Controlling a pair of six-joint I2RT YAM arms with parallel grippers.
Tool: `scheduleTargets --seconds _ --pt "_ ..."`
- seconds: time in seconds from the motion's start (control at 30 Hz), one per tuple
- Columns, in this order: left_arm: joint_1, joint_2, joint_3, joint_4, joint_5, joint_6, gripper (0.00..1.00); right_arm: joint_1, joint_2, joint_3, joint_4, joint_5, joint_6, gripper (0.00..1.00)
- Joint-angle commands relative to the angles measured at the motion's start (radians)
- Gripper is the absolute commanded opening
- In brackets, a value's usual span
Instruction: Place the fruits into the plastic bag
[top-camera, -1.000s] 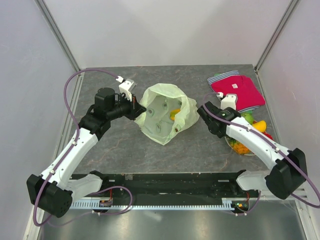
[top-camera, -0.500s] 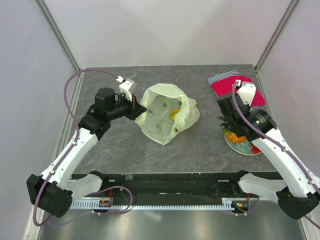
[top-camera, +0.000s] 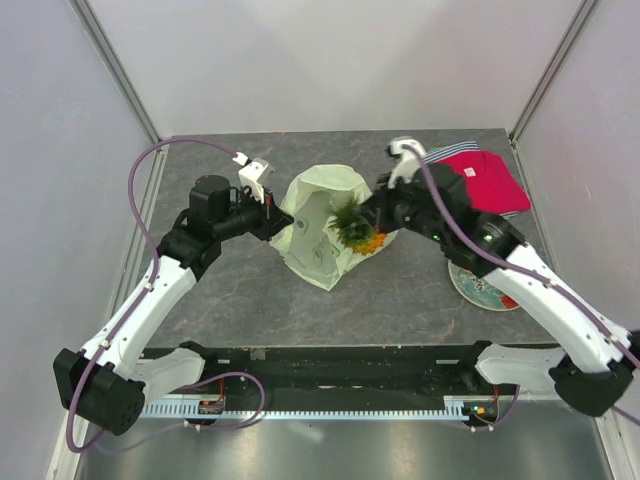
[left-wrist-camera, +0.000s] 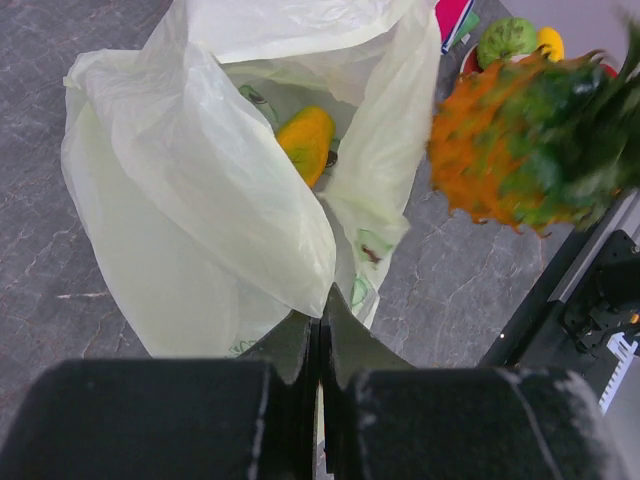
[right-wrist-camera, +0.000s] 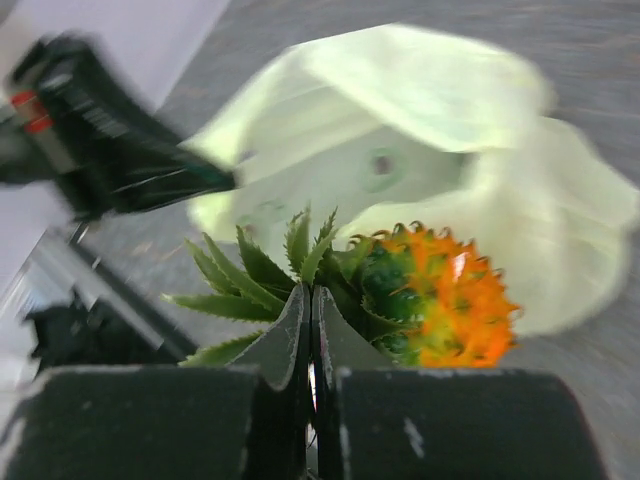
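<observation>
The pale-green plastic bag (top-camera: 322, 225) lies open at mid-table. My left gripper (top-camera: 272, 217) is shut on the bag's left rim (left-wrist-camera: 300, 290) and holds the mouth up. A yellow mango-like fruit (left-wrist-camera: 308, 140) rests inside. My right gripper (top-camera: 372, 222) is shut on the green crown of the orange pineapple (top-camera: 360, 232) and holds it in the air just at the bag's right side. In the right wrist view the pineapple (right-wrist-camera: 440, 300) hangs in front of the bag (right-wrist-camera: 430, 150), leaves pinched between the fingers. A green round fruit (left-wrist-camera: 506, 38) and another yellow piece (left-wrist-camera: 550, 42) lie on the plate far off.
A round floral plate (top-camera: 485, 288) sits at the right, partly under my right arm. A folded red shirt (top-camera: 478, 180) lies at the back right. Grey walls enclose the table on three sides.
My right arm lifted the pineapple off the plate and swung it left to the bag's opening. The left arm and the bag have stayed still.
</observation>
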Motion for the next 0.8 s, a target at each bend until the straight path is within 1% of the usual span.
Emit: scheduleTargets --seconds 0.0,0.13,0.3,0.33,0.37,0.47,0.6,0.67,0.7,0.77 --pt "0.003 -0.016 0.034 0.022 0.013 -0.004 0.02 0.135 0.092 0.108 0.145 -0.155 -0.098 0.0" --pt "0.003 -0.014 0.035 0.02 0.013 -0.004 0.02 0.198 0.158 0.174 0.202 -0.189 -0.125 0.0" --pt "0.003 -0.014 0.034 0.019 0.012 -0.003 0.02 0.213 0.184 0.18 0.267 -0.211 -0.134 0.0" --pt "0.003 -0.014 0.034 0.019 0.012 -0.003 0.02 0.212 0.184 0.167 0.282 -0.194 -0.138 0.0" --pt "0.005 -0.016 0.035 0.02 0.013 -0.003 0.02 0.213 0.189 0.162 0.279 -0.142 -0.15 0.0" --pt "0.003 -0.017 0.034 0.02 0.013 -0.003 0.02 0.213 0.209 0.148 0.256 -0.055 -0.17 0.0" --pt "0.005 -0.016 0.034 0.019 0.012 -0.003 0.02 0.213 0.232 0.131 0.25 0.027 -0.188 0.0" --pt "0.003 -0.017 0.034 0.019 0.012 -0.003 0.02 0.213 0.244 0.137 0.219 0.08 -0.2 0.0" --pt "0.005 -0.016 0.034 0.019 0.012 -0.003 0.02 0.215 0.249 0.148 0.189 0.144 -0.21 0.0" --pt "0.003 -0.017 0.034 0.02 0.006 -0.003 0.02 0.212 0.246 0.147 0.172 0.192 -0.216 0.0"
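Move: The right hand, already holding the pineapple by its leaves, has the plastic bag's open mouth about 11 cm to its left, 2 cm ahead and some 13 cm lower. Inside the bag the mango lies roughly 8 cm ahead, 5 cm left and 27 cm below that hand. From the left hand, which grips the rim, the bag's mouth is about 8 cm right, level fore and aft and 6 cm lower. Keeping its pinch on the pineapple's leaves, the right hand sweeps some 11 cm left to over the bag's mouth, bowing about 4 cm back and then forward again, rising some 3 cm before easing down. It turns about 25 degrees counter-clockwise, then partly back, while the fingers tip up a little. The left hand stays still, gripping the rim. ##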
